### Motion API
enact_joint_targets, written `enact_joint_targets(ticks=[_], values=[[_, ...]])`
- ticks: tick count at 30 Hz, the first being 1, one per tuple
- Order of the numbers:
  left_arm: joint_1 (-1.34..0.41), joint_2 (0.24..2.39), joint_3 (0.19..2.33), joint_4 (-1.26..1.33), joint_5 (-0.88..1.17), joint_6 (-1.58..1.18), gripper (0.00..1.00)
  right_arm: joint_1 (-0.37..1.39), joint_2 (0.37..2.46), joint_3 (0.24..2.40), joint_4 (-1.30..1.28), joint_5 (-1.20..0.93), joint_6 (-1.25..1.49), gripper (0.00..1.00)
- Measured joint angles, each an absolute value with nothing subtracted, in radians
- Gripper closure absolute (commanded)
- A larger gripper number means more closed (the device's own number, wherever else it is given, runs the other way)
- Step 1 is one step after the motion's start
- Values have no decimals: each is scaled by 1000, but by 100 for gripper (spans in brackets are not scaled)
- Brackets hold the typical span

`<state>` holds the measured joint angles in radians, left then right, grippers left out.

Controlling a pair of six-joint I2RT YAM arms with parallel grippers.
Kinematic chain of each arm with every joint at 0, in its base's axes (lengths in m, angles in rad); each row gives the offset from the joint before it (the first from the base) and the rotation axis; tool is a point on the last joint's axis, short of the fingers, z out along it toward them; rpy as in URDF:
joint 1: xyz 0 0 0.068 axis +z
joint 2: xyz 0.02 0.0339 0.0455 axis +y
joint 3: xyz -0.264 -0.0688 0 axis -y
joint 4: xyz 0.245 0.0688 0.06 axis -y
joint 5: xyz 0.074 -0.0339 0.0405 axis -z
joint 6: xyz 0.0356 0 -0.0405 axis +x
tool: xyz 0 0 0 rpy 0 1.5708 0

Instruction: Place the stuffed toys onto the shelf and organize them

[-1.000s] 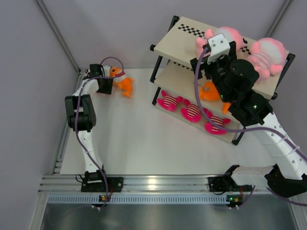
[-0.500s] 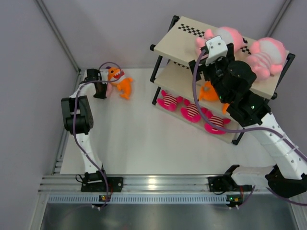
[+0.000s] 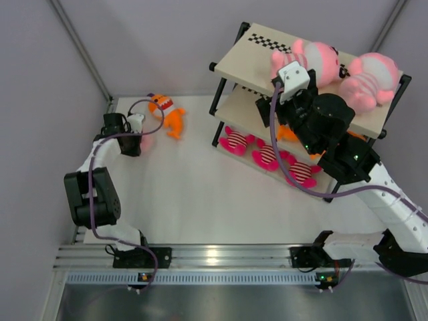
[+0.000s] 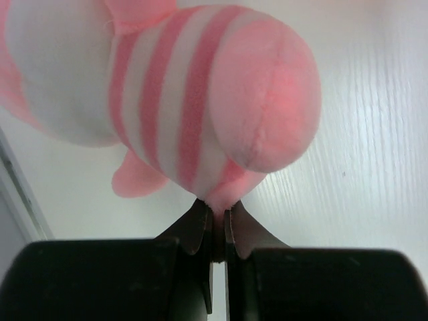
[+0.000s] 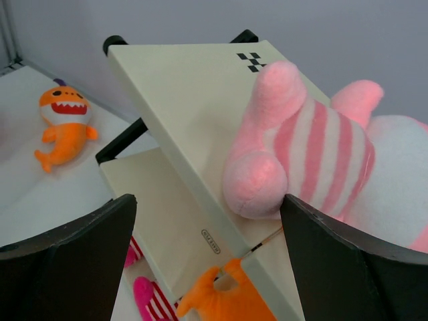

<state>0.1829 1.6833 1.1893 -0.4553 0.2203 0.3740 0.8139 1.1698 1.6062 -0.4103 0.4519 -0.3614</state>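
Note:
My left gripper (image 4: 219,214) is shut on a fold of a big pale-pink striped plush (image 4: 200,100), which fills the left wrist view; from above the gripper (image 3: 138,134) is at the table's far left and the plush is mostly hidden. An orange fish (image 3: 167,114) lies on the table just beyond it. Two pink striped plushes (image 3: 307,60) (image 3: 371,77) lie on the shelf's top board (image 3: 251,60). My right gripper (image 5: 210,247) is open and empty, above the top board's front edge, beside a pink plush (image 5: 301,160). Three magenta plushes (image 3: 267,155) sit on the bottom board.
An orange fish (image 5: 227,297) sits on the middle board, partly hidden under the top board. The other fish (image 5: 63,127) shows on the table in the right wrist view. Grey walls close in at the left and back. A metal rail (image 3: 221,257) runs along the near edge.
My left arm has drawn back and to the left, away from the orange fish, taking the pink plush along. My right gripper has shifted slightly left over the top board.

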Motion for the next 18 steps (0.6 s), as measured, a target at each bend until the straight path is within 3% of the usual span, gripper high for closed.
enact_joint_targets(ticks=[10, 18], values=[[189, 1341, 1069, -606, 303, 533, 100, 963, 1212, 1633, -436, 365, -356, 11], [189, 987, 1048, -907, 455, 676, 100, 1023, 1263, 1544, -431, -66, -342, 11]])
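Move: The pink striped toy is already pinched in the left gripper, its middle about 6 cm ahead and 3 cm left of that hand. The open right gripper it is going towards is some 45 cm right, 10 cm back and 40 cm higher. From the right hand the held toy is about 16 cm ahead, 48 cm left and 38 cm below; the shelf-top pink toy is 12 cm ahead and 12 cm right, about level. The orange shark lies 15 cm ahead and 10 cm right of the left hand, on the table. Bring the left gripper back about 15 cm and nearly as far up, drifting right and turning clockwise, with the toy's foot still pinched. Meanwhile swing the empty right gripper away from the shelf front, some 15 cm left, also back and down, turning about 40 degrees counter-clockwise towards the carried toy, fingers staying wide open. ##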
